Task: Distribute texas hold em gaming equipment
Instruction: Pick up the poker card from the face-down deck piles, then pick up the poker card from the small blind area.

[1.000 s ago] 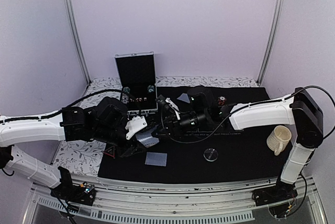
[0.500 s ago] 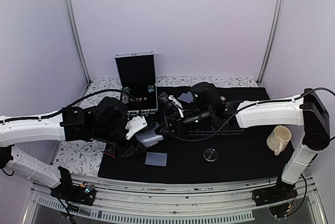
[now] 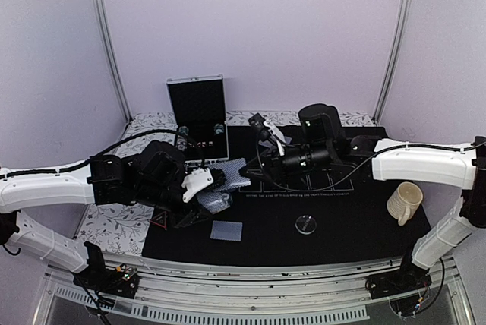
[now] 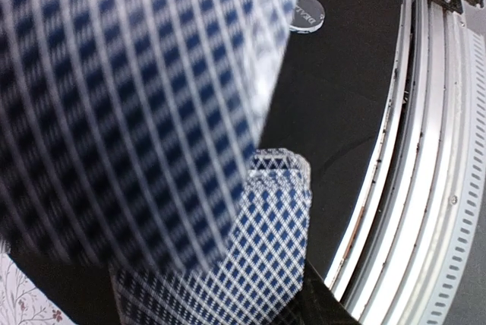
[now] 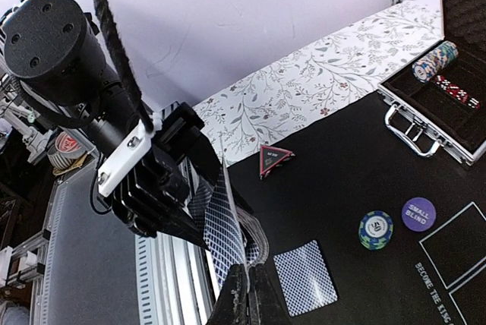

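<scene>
My left gripper (image 3: 203, 192) is shut on a deck of playing cards (image 4: 275, 243) with blue patterned backs and holds it over the mat's left part. My right gripper (image 5: 247, 295) is shut on the edge of a single card (image 5: 225, 226), which stands lifted just off that deck (image 5: 260, 235). In the left wrist view this card (image 4: 114, 112) is a large blur. Another card (image 3: 226, 231) lies face down on the black mat (image 3: 342, 226). A red triangle marker (image 5: 275, 158), a green-blue chip stack (image 5: 376, 229), a purple disc (image 5: 418, 213) and a clear disc (image 3: 306, 224) lie on the mat.
An open metal case (image 3: 197, 121) with chip stacks (image 5: 435, 59) stands at the back left. A cream mug (image 3: 404, 202) sits at the mat's right edge. White rectangles are printed on the mat (image 5: 456, 241). The table's metal front rail (image 4: 425, 188) runs close by the deck.
The right gripper has shut on one card and drawn it off the deck, back and to the right. The left arm and the deck have stayed still.
</scene>
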Motion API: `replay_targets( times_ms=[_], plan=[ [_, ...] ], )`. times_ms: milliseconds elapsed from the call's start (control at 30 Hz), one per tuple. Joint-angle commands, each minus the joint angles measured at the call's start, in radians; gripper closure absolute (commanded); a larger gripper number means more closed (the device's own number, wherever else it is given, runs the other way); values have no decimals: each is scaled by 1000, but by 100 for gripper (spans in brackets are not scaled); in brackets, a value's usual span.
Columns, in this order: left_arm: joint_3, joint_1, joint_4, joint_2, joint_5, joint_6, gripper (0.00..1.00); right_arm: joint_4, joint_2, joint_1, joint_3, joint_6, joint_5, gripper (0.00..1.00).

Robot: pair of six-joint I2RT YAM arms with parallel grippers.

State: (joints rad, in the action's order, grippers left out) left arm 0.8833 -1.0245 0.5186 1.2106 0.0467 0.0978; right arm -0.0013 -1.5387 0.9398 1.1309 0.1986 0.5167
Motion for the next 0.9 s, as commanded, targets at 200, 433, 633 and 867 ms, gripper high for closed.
replay_targets(
  times_ms=[200, 433, 633, 867],
  plan=[
    [12, 16, -11, -6, -47, -13, 60, 121, 209, -61, -293, 447, -247, 98],
    [22, 37, -4, -15, -73, -31, 60, 300, 53, 86, -364, 678, -300, 98],
    [23, 44, 1, -28, -83, -38, 60, 498, -134, 129, -357, 805, -249, 98],
    [21, 45, 2, -53, -83, -38, 60, 549, -318, 131, -244, 865, -119, 98]
  ],
)
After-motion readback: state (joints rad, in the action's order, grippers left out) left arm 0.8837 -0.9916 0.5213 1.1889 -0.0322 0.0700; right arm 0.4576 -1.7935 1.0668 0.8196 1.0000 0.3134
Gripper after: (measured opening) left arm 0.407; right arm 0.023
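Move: The right gripper holds a drawn card. The face-down card on the mat lies about 5 cm to its left, 2 cm back and some 21 cm below. The deck in the left fingers is about 7 cm left, 2 cm back and 8 cm lower than the right hand. Beyond the mat card, the 50-chip stack stands 10 cm farther out and the small blind disc 15 cm. From the left hand, the mat card is about 7 cm right, 1 cm ahead and 12 cm down. Swing the right gripper some 6 cm to the right, clear of the deck, then bring it down, back and left in a curve to just above the face-down card on the mat, ending about 16 cm lower. Keep the drawn card pinched while rolling the wrist about 45 degrees, front side down, fingers still pointing left. With the left gripper keep hold of the deck, easing it 2 cm forward and slightly left. ##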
